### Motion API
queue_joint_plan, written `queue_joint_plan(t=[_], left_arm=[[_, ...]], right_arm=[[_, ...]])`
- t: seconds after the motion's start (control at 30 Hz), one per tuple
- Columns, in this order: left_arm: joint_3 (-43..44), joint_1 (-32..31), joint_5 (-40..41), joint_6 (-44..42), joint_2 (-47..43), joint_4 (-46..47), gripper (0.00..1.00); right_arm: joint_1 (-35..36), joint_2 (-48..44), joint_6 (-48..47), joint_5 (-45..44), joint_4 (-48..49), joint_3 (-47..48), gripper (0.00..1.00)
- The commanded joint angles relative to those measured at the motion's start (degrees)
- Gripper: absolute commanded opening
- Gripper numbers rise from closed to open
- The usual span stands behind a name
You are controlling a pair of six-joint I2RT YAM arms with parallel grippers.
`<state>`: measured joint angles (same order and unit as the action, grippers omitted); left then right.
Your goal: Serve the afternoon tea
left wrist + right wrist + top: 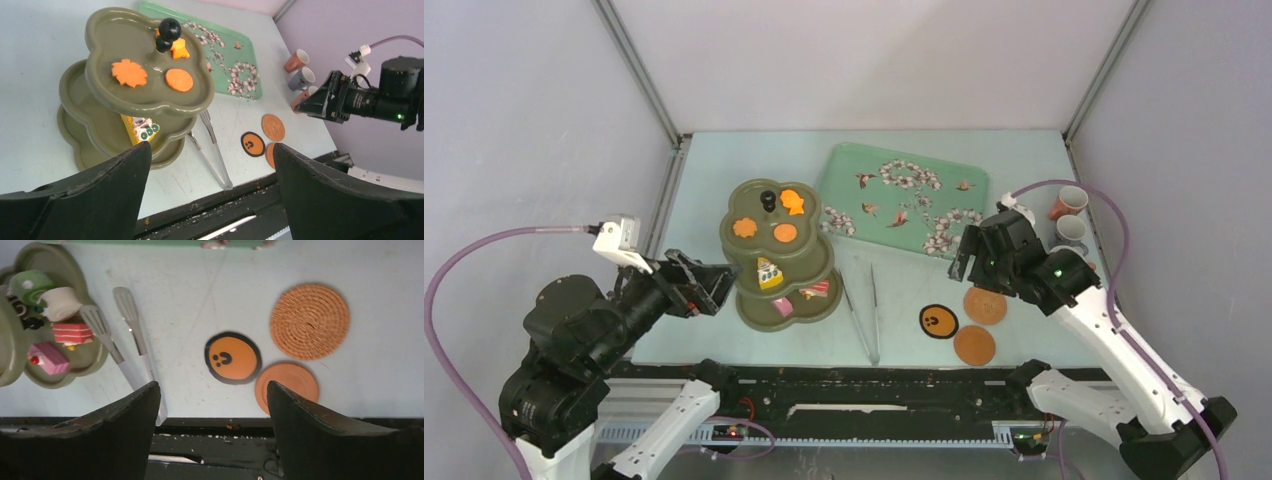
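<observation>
The olive-green three-tier stand (779, 250) stands left of centre. Its top tier carries three orange pastries (179, 79), the middle tier a yellow slice (769, 273), and the bottom tier pink and red pieces (47, 357). My left gripper (720, 288) hovers open just left of the stand, holding nothing. Three coasters lie near the front edge: a black-rimmed orange one (938, 321), a woven one (985, 305) and a plain brown one (975, 345). My right gripper (962, 258) hangs open and empty above them. Patterned cups (1069, 202) stand at the far right behind that arm.
A mint-green floral tray (844, 165) lies empty at the back centre. Metal tongs (864, 300) rest on the table between the stand and the coasters, their joined end at the front edge. A black rail (844, 385) runs along the near side.
</observation>
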<state>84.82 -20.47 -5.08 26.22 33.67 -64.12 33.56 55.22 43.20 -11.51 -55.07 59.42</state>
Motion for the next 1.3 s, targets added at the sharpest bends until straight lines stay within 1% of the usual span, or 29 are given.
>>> queue_joint_plan(t=[0.0, 0.07, 0.13, 0.2, 0.27, 0.33, 0.4, 0.43, 0.53, 0.6, 0.63, 0.73, 0.77, 0.83, 0.9, 1.03, 1.13, 1.27], left_arm=[[-1.95, -3.33, -1.33, -2.26, -1.10, 3.32, 0.98], [-1.65, -5.50, -0.34, -2.59, -0.71, 3.41, 0.98], [-0.69, -6.88, 0.02, -2.91, -0.01, 2.93, 0.98], [0.17, -7.39, 0.44, -3.09, 0.36, 2.46, 0.98], [1.04, -8.26, 1.05, -3.51, 0.70, 1.88, 0.98], [1.38, -9.63, 2.00, -4.11, 1.02, 1.40, 0.98], [1.34, -10.62, 2.86, -4.54, 1.44, 1.09, 0.98], [1.51, -10.90, 3.15, -4.65, 1.86, 0.80, 0.98], [2.27, -11.08, 3.74, -4.85, 3.52, 0.64, 0.98], [2.79, -11.08, 4.80, -4.86, 4.70, 1.23, 0.98], [4.28, -11.08, 6.81, -5.01, 5.91, 0.23, 0.98], [7.69, -11.08, 9.45, -6.88, 8.89, -1.81, 0.98], [7.73, -11.08, 10.21, -7.08, 9.11, -1.66, 0.98], [8.09, -11.08, 10.25, -7.08, 9.69, -1.36, 0.98], [8.70, -11.08, 9.36, -7.01, 10.55, -1.10, 0.98], [9.71, -11.89, 9.73, -7.72, 11.26, -0.98, 0.98], [9.44, -12.96, 10.65, -8.38, 10.56, -1.27, 0.98], [7.93, -14.76, 12.08, -8.90, 9.45, -1.05, 0.98]], right_arm=[[-2.52, -2.14, 4.09, -1.22, -6.44, -0.15, 0.81], [-3.39, -2.26, 3.94, 1.26, -5.38, -1.99, 0.84], [-4.22, -0.80, 2.65, 4.50, -3.04, -4.44, 0.83], [-4.24, 2.36, 2.32, 5.57, -2.04, -6.03, 0.78], [-3.62, 6.93, 2.40, 6.19, -1.08, -6.62, 0.72], [-1.93, 9.86, 2.62, 5.65, 0.86, -6.77, 0.66], [-0.16, 12.52, 2.78, 6.06, 3.29, -6.78, 0.62], [0.80, 13.65, 2.85, 7.23, 4.77, -6.77, 0.63], [5.31, 16.44, 2.83, 9.78, 11.32, -6.82, 0.69], [8.42, 19.27, 3.49, 10.84, 16.26, -6.60, 0.70], [9.75, 20.85, 4.71, 12.27, 17.69, -5.88, 0.70], [15.01, 25.51, 7.66, 10.62, 23.04, -3.79, 0.67], [16.41, 28.17, 9.20, 8.62, 23.64, -3.13, 0.65], [18.03, 32.80, 13.24, 5.92, 21.41, -0.58, 0.62], [19.39, 36.72, 12.88, 5.81, 22.19, 1.16, 0.57], [21.43, 41.95, 10.28, 3.68, 20.77, 4.50, 0.55], [21.60, 44.05, 11.37, 2.52, 20.81, 4.72, 0.42], [22.90, 45.52, 12.34, -2.30, 18.86, 5.86, 0.29]])
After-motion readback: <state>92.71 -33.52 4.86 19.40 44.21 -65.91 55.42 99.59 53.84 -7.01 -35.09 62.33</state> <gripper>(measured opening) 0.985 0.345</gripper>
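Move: From the right gripper, the tongs' near leg lies about 17 cm to the left, 2 cm back and some 18 cm below. The bear-face coaster is almost under that gripper, 4 cm back and 2 cm left; the wicker coaster is level with it, 9 cm to its right. The striped cake on the stand's bottom tier sits some 31 cm left and 3 cm ahead. From the left gripper the tongs leg is roughly 11 cm ahead, 23 cm right and 37 cm below. Sink the right gripper first, about 10 cm, then sweep it left past the bear-face coaster while still lowering, some 16 cm left and 17 cm down overall, to the tongs' right leg. Tip the fingers about 20 degrees steeper, turn slightly counter-clockwise, and narrow the open fingers to less than half, one on each side of the leg. Ease the empty left gripper slightly back and right, then some 4 cm forward. ##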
